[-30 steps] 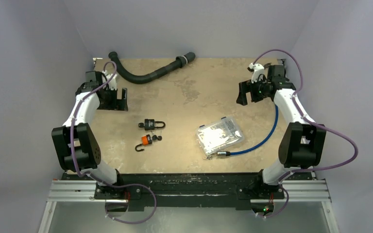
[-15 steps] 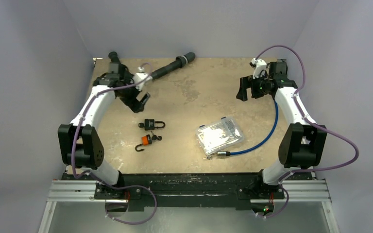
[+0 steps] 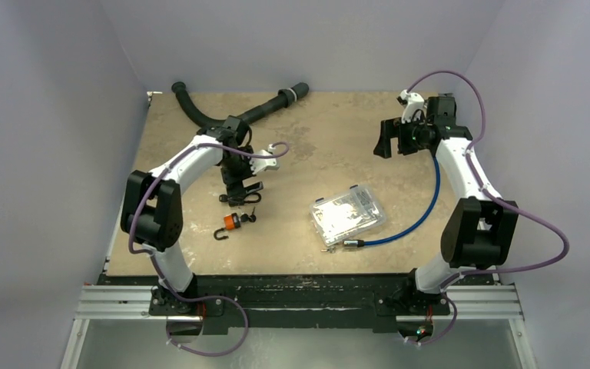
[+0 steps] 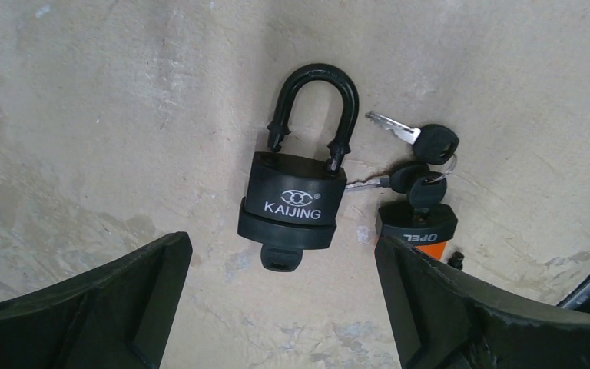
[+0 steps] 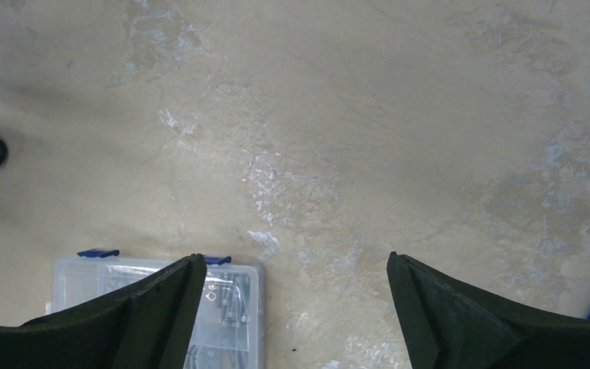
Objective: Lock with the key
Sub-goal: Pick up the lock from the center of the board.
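Note:
A black padlock point(image 4: 292, 204) marked KAIJING lies flat on the table with its shackle raised and a black key head point(image 4: 280, 257) sticking out of its base. My left gripper point(image 4: 280, 240) hovers over it, open, one finger point(image 4: 123, 292) on each side and nothing between them. In the top view the left gripper point(image 3: 238, 184) covers part of the black padlock point(image 3: 243, 197). A bunch of loose keys point(image 4: 422, 154) lies in front of it, on an orange padlock point(image 3: 231, 222). My right gripper point(image 3: 384, 142) hangs open at the back right, over bare table point(image 5: 296, 261).
A black corrugated hose point(image 3: 200, 117) lies along the back left. A clear plastic box of screws point(image 3: 347, 215) sits centre right, with a blue cable point(image 3: 422, 207) curving beside it. The box's corner point(image 5: 223, 300) shows under the right gripper's left finger.
My left arm has swung from the back left corner across to the middle and now hangs over the black padlock. The right arm has barely moved. Both grippers stayed open.

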Tool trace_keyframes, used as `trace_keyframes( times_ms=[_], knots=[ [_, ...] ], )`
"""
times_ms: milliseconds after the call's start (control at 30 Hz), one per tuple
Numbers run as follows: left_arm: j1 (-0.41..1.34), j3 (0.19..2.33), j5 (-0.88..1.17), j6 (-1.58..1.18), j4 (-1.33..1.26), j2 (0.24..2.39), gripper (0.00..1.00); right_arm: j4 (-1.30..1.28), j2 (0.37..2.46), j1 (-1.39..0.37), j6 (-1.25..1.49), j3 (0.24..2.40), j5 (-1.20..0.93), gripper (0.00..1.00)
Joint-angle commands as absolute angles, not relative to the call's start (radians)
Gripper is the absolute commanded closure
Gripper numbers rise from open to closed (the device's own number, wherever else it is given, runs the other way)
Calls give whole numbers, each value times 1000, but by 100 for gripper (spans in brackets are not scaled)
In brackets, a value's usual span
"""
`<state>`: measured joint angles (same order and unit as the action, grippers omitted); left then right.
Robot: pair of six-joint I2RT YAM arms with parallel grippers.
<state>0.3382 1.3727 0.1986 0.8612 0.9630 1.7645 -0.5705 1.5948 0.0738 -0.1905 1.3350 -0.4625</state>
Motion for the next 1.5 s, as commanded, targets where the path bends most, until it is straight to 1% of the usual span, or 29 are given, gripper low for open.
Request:
trace_keyframes(
  times_ms=[0,267,600,867,900,1133,1267,1400,1467],
  knots=[
    [335,1379,158,901,952,1800,0,-569,1531,72,-183,1341,-465,1],
    [342,1363,105,923,910,1851,0,-580,1520,72,-211,1331,-454,1],
    [360,1299,29,929,830,1865,0,-578,1516,72,-212,1329,-448,1],
    [374,1269,3,900,748,1881,4,-575,1513,72,-213,1322,-445,1],
    [374,1269,3,895,739,1883,6,-575,1513,72,-213,1323,-444,1],
    [374,1273,-17,867,718,1887,28,-574,1514,72,-213,1328,-440,1],
    [374,1289,-5,829,724,1884,38,-570,1512,72,-211,1330,-436,1],
    [373,1343,61,727,728,1880,49,-541,1501,72,-191,1328,-433,1],
    [373,1384,91,668,738,1883,57,-519,1495,72,-173,1325,-430,1]
  ],
)
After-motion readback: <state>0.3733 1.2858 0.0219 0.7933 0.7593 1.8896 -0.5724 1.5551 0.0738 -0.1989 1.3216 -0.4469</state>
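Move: Nearly under the open left fingers lies the black lock, its body about 1 cm ahead, 1 cm to the left and 6 cm below. The bunch of keys lies beside it, roughly 6 cm back and 1 cm to the right of the hand; the small orange padlock is about 6 cm back and 2 cm to the left. From the right hand the lock is some 40 cm to the left, 9 cm back and 15 cm below. Sinking about 6 cm onto the lock, the left hand drifts some 2 cm left and rolls about 10 degrees, so that its slanting fingers come almost upright astride the body. Low down, the fingers close from wide open until they pinch the lock body by its two narrow sides, while the hand edges about 1 cm forward, away from the keys; at the end it begins to ease right. ##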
